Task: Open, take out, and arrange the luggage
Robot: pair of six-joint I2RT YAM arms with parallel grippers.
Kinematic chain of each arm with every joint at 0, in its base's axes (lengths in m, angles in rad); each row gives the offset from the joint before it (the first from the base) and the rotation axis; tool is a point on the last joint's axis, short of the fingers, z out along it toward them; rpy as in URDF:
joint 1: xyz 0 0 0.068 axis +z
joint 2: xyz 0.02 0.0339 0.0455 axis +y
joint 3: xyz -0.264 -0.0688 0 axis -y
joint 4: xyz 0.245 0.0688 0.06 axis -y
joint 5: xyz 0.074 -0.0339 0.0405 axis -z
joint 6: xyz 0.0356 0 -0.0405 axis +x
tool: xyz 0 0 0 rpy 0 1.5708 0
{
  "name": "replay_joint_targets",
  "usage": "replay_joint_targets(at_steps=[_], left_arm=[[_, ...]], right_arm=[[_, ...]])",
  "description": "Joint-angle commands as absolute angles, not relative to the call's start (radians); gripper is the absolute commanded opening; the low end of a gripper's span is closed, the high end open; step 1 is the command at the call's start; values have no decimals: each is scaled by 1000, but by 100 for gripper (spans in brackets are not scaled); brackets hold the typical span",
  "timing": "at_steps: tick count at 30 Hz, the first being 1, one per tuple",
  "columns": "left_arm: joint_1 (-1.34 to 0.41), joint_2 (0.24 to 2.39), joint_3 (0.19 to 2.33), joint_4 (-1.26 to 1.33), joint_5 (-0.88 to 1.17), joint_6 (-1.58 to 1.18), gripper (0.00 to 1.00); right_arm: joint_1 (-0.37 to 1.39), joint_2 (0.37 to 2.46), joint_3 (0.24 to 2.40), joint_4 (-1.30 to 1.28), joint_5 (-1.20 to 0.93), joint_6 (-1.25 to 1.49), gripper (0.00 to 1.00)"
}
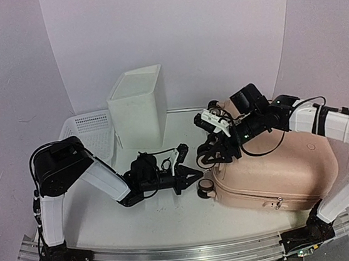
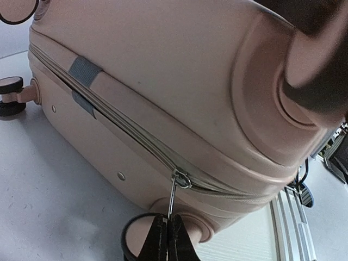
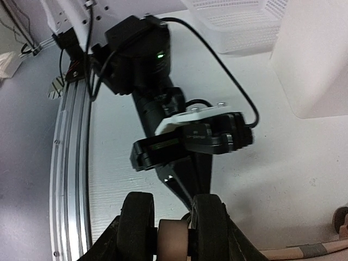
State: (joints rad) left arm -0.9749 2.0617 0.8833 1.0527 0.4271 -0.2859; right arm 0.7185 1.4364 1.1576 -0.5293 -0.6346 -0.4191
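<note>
The peach-pink luggage (image 1: 273, 169) lies flat on the table's right side, its zipper seam running round the side (image 2: 109, 111). At the case's near left corner, my left gripper (image 1: 199, 173) is shut on the thin metal zipper pull (image 2: 173, 198), pinched between its fingertips (image 2: 167, 222). My right gripper (image 1: 218, 154) is above that corner, shut on a black-and-pink caster wheel (image 3: 173, 236). Its fingers (image 3: 103, 244) press on the outside of the wheel's two tyres. The left gripper (image 3: 187, 182) shows just beyond that wheel. Another caster (image 2: 11, 95) rests on the table.
A white plastic box (image 1: 137, 106) stands at the back centre. A white mesh basket (image 1: 89, 131) lies to its left. An aluminium rail (image 1: 176, 256) runs along the near edge. Both arms crowd the luggage's left corner.
</note>
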Motion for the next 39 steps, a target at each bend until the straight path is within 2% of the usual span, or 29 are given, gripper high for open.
replay_joint_targets(at_steps=[1, 7, 10, 14, 18, 21, 26, 39], left_arm=[[-839, 2127, 960, 1070, 272, -359, 0], [-839, 2191, 1057, 1056, 218, -376, 0], [-834, 2193, 1078, 1011, 118, -356, 0], [-829, 2180, 1106, 930, -37, -327, 0], [-824, 2143, 1139, 774, -99, -393, 0], [-819, 2096, 1102, 772, -153, -450, 0], [-796, 2110, 1110, 855, -117, -484, 0], [-693, 2189, 1262, 830, 31, -637, 0]], right_arm=[[800, 1519, 1318, -890, -974, -737, 0], [863, 1747, 1559, -1205, -931, -954, 0], [898, 1779, 1599, -1280, -874, -983, 0], [899, 1658, 1453, -1250, -804, -941, 0], [897, 1466, 1280, -1132, -712, -830, 0], [879, 1358, 1181, -1091, -681, -787, 0], [870, 1254, 1054, -972, -699, -736, 0], [870, 1201, 962, -987, -657, -714, 0]])
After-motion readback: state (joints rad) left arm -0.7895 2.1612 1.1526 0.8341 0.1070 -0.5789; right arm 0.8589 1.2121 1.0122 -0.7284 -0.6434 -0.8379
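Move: Just ahead of the lower near wheel, the left fingers already hold the zip pull; the suitcase's far zipped corner, its goal, lies about 27 cm ahead, 7 cm right, level. That wheel is some 3 cm back, 2 cm right and 7 cm below; the white box stands roughly 28 cm ahead and 18 cm left, around hand height. From the right hand, already on the upper near wheel, the zip slider is level fore-aft, about 1 cm left, 8 cm below. Drawing the pull along the suitcase's side seam, the left hand runs forward about 17 cm, drifting slightly left, past the grey strap to the far wheels and turning some 30 degrees counter-clockwise, fingers still shut. The right hand keeps its grip on the upper near wheel and hauls it back 10 cm, first a little left, then right, twisting counter-clockwise too. ##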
